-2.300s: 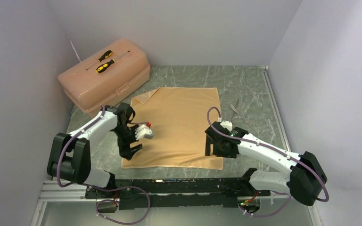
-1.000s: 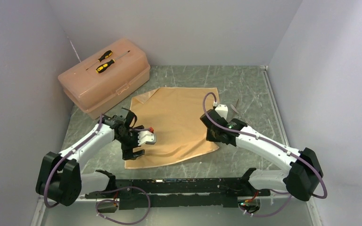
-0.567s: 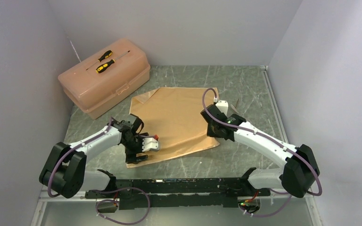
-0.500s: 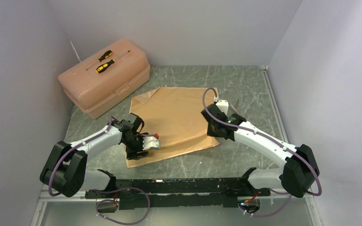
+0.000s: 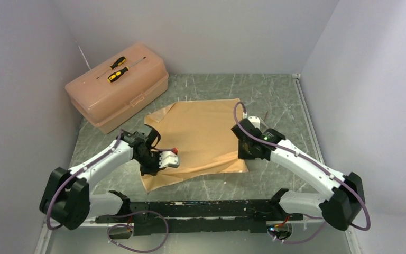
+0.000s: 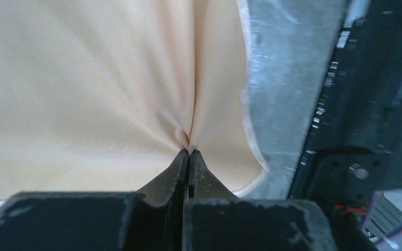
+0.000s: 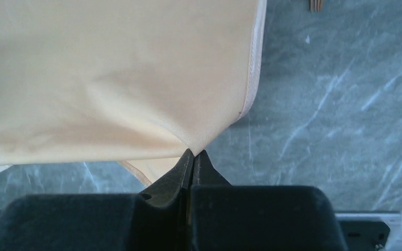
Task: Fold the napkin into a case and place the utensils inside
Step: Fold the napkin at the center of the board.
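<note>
The peach-tan napkin [image 5: 201, 132] lies spread and creased on the grey marble table [image 5: 275, 90]. My left gripper [image 5: 151, 168] [image 6: 189, 151] is shut on a pinch of cloth just inside the napkin's near-left edge [image 6: 209, 104]. My right gripper [image 5: 245, 154] [image 7: 192, 152] is shut on the near-right corner of the napkin [image 7: 136, 78], which hangs slightly off the table. Of the utensils, only golden fork tines [image 7: 316, 5] show, at the top edge of the right wrist view. In the top view my right arm hides most of them.
A pink plastic toolbox [image 5: 117, 90] with two yellow-and-black screwdrivers [image 5: 117, 69] on its lid stands at the back left. The black mounting rail [image 5: 201, 209] runs along the near edge. Grey walls close in both sides and the back.
My left gripper has moved over the napkin's near-left part and shut on it. The right gripper, now holding its corner, has shifted slightly to the near right, and the near edge has puckered.
</note>
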Controlling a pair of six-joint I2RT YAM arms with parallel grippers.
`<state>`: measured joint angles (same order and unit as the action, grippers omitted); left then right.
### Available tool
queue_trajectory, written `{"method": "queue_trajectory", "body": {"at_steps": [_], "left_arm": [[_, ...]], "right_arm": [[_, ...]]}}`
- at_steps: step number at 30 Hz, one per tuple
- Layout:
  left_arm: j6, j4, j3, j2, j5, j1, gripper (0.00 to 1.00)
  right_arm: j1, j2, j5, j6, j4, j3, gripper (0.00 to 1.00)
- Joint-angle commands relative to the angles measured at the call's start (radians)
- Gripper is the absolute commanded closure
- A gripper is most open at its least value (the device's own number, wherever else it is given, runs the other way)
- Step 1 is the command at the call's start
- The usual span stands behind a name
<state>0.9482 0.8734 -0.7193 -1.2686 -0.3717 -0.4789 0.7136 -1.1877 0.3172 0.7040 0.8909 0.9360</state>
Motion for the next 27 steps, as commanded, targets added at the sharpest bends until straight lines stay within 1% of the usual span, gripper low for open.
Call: {"method": "queue_trajectory", "body": {"at_steps": [1,5,8,10,13,17,22,27], "left_arm": [[0.04,0.251,-0.088,0.088,-0.115,-0.014,0.97],[0.055,0.341,-0.101,0.141,-0.123,-0.017,0.97],[0.045,0.345,-0.096,0.156,-0.117,-0.018,0.97],[0.021,0.297,-0.099,0.135,-0.097,-0.018,0.97],[-0.053,0.177,-0.137,0.084,-0.03,-0.016,0.97],[-0.13,0.0,-0.225,0.009,0.095,-0.017,0.97],[-0.16,-0.192,-0.289,-0.131,0.235,-0.013,0.97],[-0.158,-0.294,-0.305,-0.248,0.321,0.01,0.97]], "right_arm": [[0.013,0.107,-0.066,0.0,0.176,0.031,1.0],[0.028,0.169,-0.122,0.042,0.211,0.006,1.0],[0.03,0.171,-0.12,0.05,0.199,0.02,1.0],[0.029,0.147,-0.086,0.035,0.177,0.063,1.0],[0.025,0.071,0.001,-0.019,0.134,0.172,1.0],[-0.015,-0.061,0.079,-0.11,0.007,0.277,1.0],[-0.118,-0.199,0.086,-0.21,-0.201,0.281,1.0],[-0.185,-0.335,0.129,-0.27,-0.33,0.273,1.0]]}}
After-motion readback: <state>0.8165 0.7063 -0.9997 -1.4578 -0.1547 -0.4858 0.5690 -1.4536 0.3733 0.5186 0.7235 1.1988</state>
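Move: Both hands already hold the napkin near its near edge, left and right. Its middle lies on the board about 16 cm ahead of the left hand, 18 cm to its right and 3 cm lower; from the right hand it is some 12 cm ahead, 19 cm left and 10 cm down. The turned-over far-left corner is roughly 26 cm ahead of the left hand, 5 cm right. The brown fork lies about 13 cm ahead of the right hand, 8 cm to its right. Still pinching the napkin, both hands first draw back about 4 cm while rising, then swing forward together some 15 cm, carrying the near edge towards the napkin's middle. The left stays roughly level, its fingertips tilting forward about 15 degrees and the wrist turning slightly counter-clockwise; the right arcs higher, then starts sinking. ##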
